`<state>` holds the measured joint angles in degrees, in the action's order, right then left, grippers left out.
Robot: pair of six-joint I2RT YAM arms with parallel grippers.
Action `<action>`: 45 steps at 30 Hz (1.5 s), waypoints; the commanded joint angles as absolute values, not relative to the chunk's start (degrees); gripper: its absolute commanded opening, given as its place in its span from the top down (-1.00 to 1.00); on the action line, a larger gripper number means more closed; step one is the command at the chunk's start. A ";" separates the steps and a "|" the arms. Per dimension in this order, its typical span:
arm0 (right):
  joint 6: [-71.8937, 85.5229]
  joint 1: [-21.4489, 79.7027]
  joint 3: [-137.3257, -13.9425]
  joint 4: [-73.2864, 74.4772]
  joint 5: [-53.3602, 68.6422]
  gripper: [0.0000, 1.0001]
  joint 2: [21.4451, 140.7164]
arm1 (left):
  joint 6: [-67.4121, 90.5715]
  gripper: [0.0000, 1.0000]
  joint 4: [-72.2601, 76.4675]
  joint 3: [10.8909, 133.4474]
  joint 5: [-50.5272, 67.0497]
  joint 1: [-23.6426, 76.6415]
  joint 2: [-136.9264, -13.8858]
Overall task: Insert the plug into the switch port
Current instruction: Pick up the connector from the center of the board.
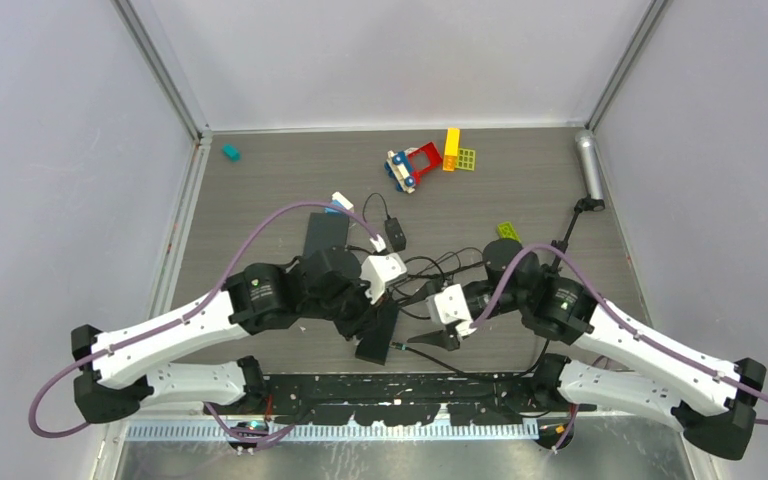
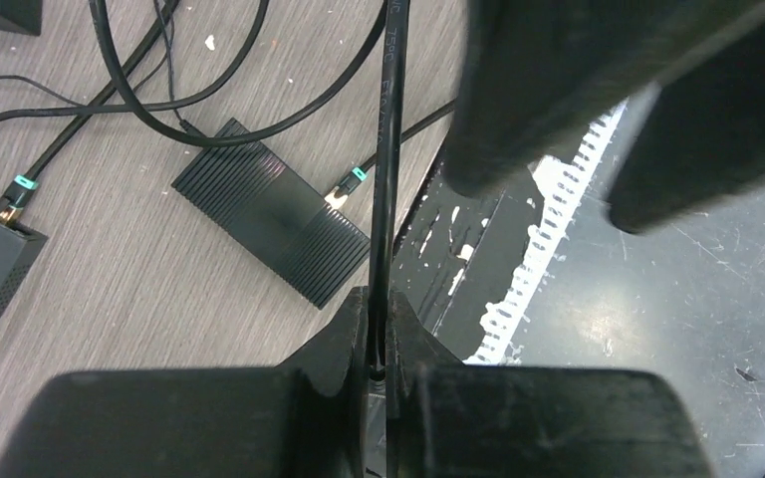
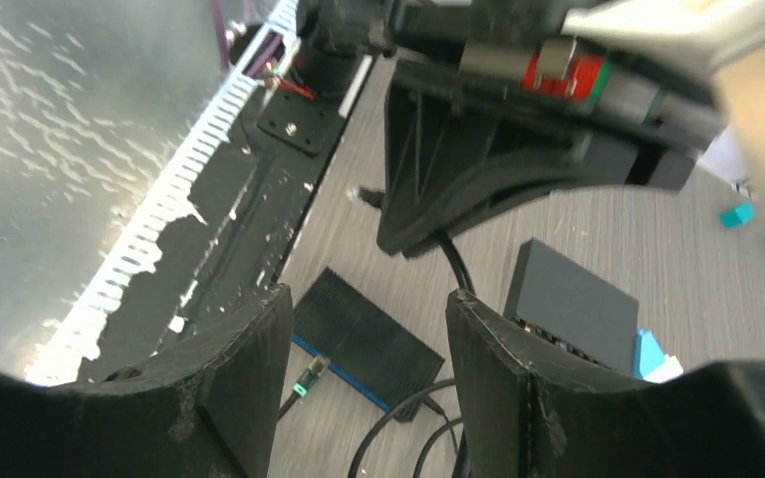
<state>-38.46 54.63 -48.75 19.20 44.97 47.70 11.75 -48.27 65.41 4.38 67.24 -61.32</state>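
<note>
The switch (image 2: 269, 224) is a flat ribbed black box lying near the table's front edge, also seen in the right wrist view (image 3: 369, 344). The plug (image 2: 344, 189) has a green tab; its tip rests against the switch's blue-edged side (image 3: 311, 376), and I cannot tell how deep it sits. My left gripper (image 2: 391, 329) is shut on a thin black cable (image 2: 388, 179), hovering high above the switch (image 1: 378, 338). My right gripper (image 3: 369, 309) stands open, its fingers high above the table, with nothing between them (image 1: 432, 340).
A larger black box (image 3: 573, 304) lies beyond the switch, with a second green-tabbed plug (image 2: 17, 189) at it. Loose black cables (image 1: 440, 265) tangle mid-table. Toy bricks (image 1: 425, 160) and a silver cylinder (image 1: 590, 165) sit at the back. The black base rail (image 1: 400, 385) borders the front edge.
</note>
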 commanded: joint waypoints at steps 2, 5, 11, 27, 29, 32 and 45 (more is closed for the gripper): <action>-42.19 57.29 -48.34 18.96 34.79 -0.23 49.87 | 11.72 1.00 -45.51 64.34 6.91 68.25 -57.03; -42.19 58.37 -47.66 16.83 31.99 -0.20 51.46 | 12.44 1.00 -45.35 64.16 8.34 69.39 -57.12; -41.61 59.80 -45.25 13.73 30.95 -0.13 49.89 | 14.25 1.00 -45.39 63.76 7.03 72.22 -58.61; -36.03 60.06 -41.58 8.16 28.81 -0.20 43.15 | 15.77 1.00 -43.24 61.42 6.53 72.25 -55.71; -36.19 60.11 -42.57 8.01 29.56 -0.19 46.64 | 15.61 1.00 -43.09 61.73 7.50 72.25 -56.12; -37.53 60.08 -43.63 8.69 28.61 -0.14 49.61 | 15.44 1.00 -41.92 61.16 8.48 72.30 -55.23; -50.58 60.16 -49.91 18.77 21.55 0.99 50.95 | 16.58 0.01 -38.31 56.28 1.32 72.25 -44.39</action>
<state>-43.57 60.01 -45.34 15.49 25.26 51.72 15.99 -41.47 57.47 5.93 72.01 -49.19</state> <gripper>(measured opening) 0.094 0.383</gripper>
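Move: The right hand, open, is after the black cable just past the left fingers: roughly 2 cm ahead, 2 cm left and 5 cm below it. The same stretch is some 3 cm right and 1 cm ahead of the left hand, which already holds the cable near its plug. Some 26 cm beneath the right hand lie the ribbed black box, about 3 cm ahead and 3 left, and the green-banded plug, right under it; the smooth black box sits at that level too, about 22 cm ahead and 13 left. Down about 5 cm, back up, then down again goes the right hand, working some 4 cm forward; at the second low point it shuts on the cable beside the left gripper and starts to lift, holding the pinch. The left hand, still pinching, eases about 3.5 cm back, then rises 2 cm, tilting slightly, as its fingers begin to open. ##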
